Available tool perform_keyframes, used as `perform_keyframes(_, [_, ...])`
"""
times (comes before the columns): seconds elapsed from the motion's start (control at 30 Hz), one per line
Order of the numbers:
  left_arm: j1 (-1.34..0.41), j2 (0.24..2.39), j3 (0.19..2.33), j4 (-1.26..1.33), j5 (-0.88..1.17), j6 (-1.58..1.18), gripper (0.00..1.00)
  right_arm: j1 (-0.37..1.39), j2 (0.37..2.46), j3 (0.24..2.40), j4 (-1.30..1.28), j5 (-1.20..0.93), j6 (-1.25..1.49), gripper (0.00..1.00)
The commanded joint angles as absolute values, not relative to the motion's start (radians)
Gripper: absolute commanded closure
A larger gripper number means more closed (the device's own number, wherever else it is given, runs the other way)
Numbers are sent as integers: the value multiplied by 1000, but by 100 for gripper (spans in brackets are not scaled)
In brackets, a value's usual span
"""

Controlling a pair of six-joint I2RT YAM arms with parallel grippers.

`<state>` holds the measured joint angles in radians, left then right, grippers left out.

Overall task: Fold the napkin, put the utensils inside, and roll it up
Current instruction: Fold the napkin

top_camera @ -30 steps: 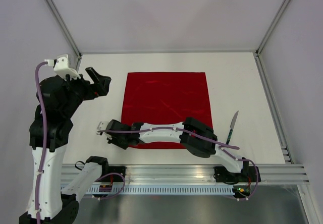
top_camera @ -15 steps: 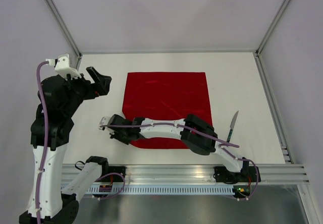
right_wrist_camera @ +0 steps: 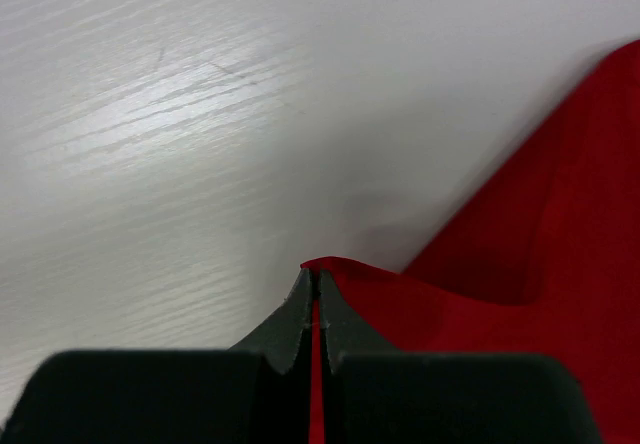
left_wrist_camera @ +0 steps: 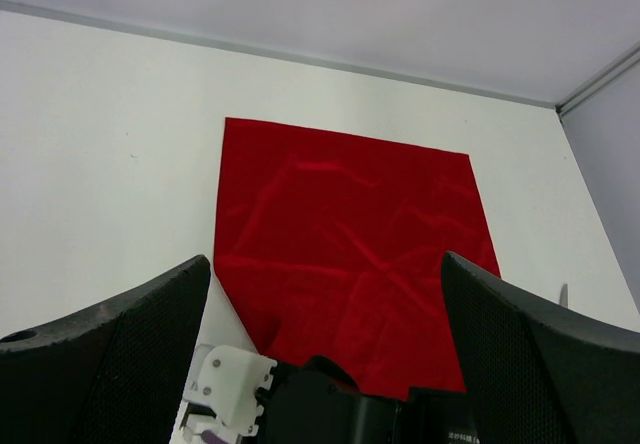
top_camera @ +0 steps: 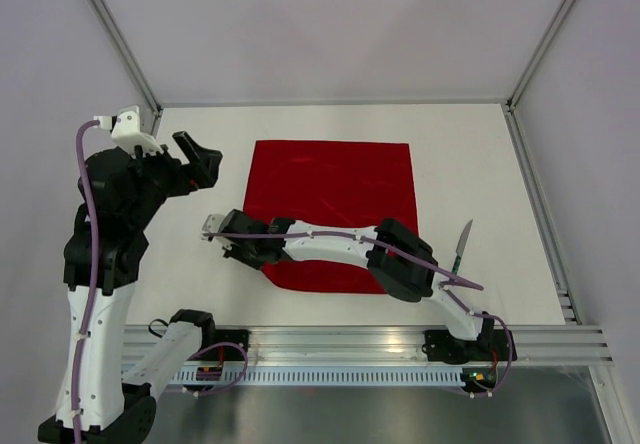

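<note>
The red napkin (top_camera: 335,199) lies spread in the middle of the table, and it also fills the middle of the left wrist view (left_wrist_camera: 350,224). My right gripper (top_camera: 238,244) reaches across its near edge and is shut on the napkin's near-left corner. That corner is lifted off the table, and in the right wrist view red cloth (right_wrist_camera: 500,294) is pinched between the closed fingertips (right_wrist_camera: 313,279). The knife (top_camera: 460,248), teal handle towards me, lies on the table right of the napkin. My left gripper (top_camera: 200,162) hangs open above the table left of the napkin, with nothing between its fingers (left_wrist_camera: 120,349).
A metal rail (top_camera: 380,342) runs along the near edge, carrying the arm bases. Grey walls with metal posts (top_camera: 120,39) close the back and sides. White tabletop (top_camera: 480,154) shows around the napkin. My right forearm (top_camera: 330,246) lies over the napkin's near part.
My right gripper closed on the napkin's near-left corner and moved away from me, lifting that corner. The left arm has barely moved.
</note>
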<state>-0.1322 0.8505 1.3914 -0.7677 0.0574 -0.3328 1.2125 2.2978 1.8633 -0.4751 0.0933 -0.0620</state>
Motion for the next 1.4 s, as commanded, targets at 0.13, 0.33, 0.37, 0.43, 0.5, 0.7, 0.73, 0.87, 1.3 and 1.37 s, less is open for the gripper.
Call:
perform_keyframes(0.13, [-129,856,1376,-723,72,-321,0,1146,2195,1827,-497,198,-121,100])
perform_keyframes(0.33, [-129,858,1376,-721,72,-319,0,1065,2165,1783,-489,195,-150,100])
perform_keyframes(0.37, [-129,862,1374,-718,74,-319,0,1042,2149,1773,-480,193,-153,99])
perform_keyframes(0.43, [-129,864,1370,-715,74,-319,0,1022,2126,1750,-465,189,-167,100])
perform_keyframes(0.5, [-129,867,1362,-709,77,-321,0,986,2114,1741,-462,180,-172,100])
perform_keyframes(0.7, [-129,868,1330,-680,94,-333,0,888,2082,1726,-437,155,-192,100])
perform_keyframes(0.73, [-129,867,1328,-678,95,-333,0,876,2074,1717,-424,153,-196,100])
perform_keyframes(0.87, [-127,868,1310,-661,98,-334,0,807,2068,1707,-413,133,-204,100])
perform_keyframes(1.3, [-129,882,1224,-604,133,-339,0,646,2080,1651,-341,133,-255,100])
perform_keyframes(1.37, [-127,882,1213,-597,133,-339,0,614,2082,1649,-330,135,-261,100])
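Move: The right hand, low over the table with the napkin's near-left corner shut in its fingers, has the napkin's far-right corner some 38 cm ahead, 41 cm to its right and 3 cm below. The napkin's near-right corner lies about 6 cm back and 42 cm right, its far-left corner 38 cm ahead and 2 cm left, and the knife 3 cm ahead and 51 cm right. From the high left hand, the far-right corner is roughly 34 cm ahead, 44 cm right and 38 cm below. Diagonally forward and right, low across the napkin, the right hand carries the pinched near-left corner some 32 cm towards the far-right corner, rising gently by up to about 5 cm and easing slightly lower at the end. Its wrist turns clockwise about 25 degrees while the shut fingers keep their hold. The left hand, empty and open, sinks about 5 cm and drifts forward. ##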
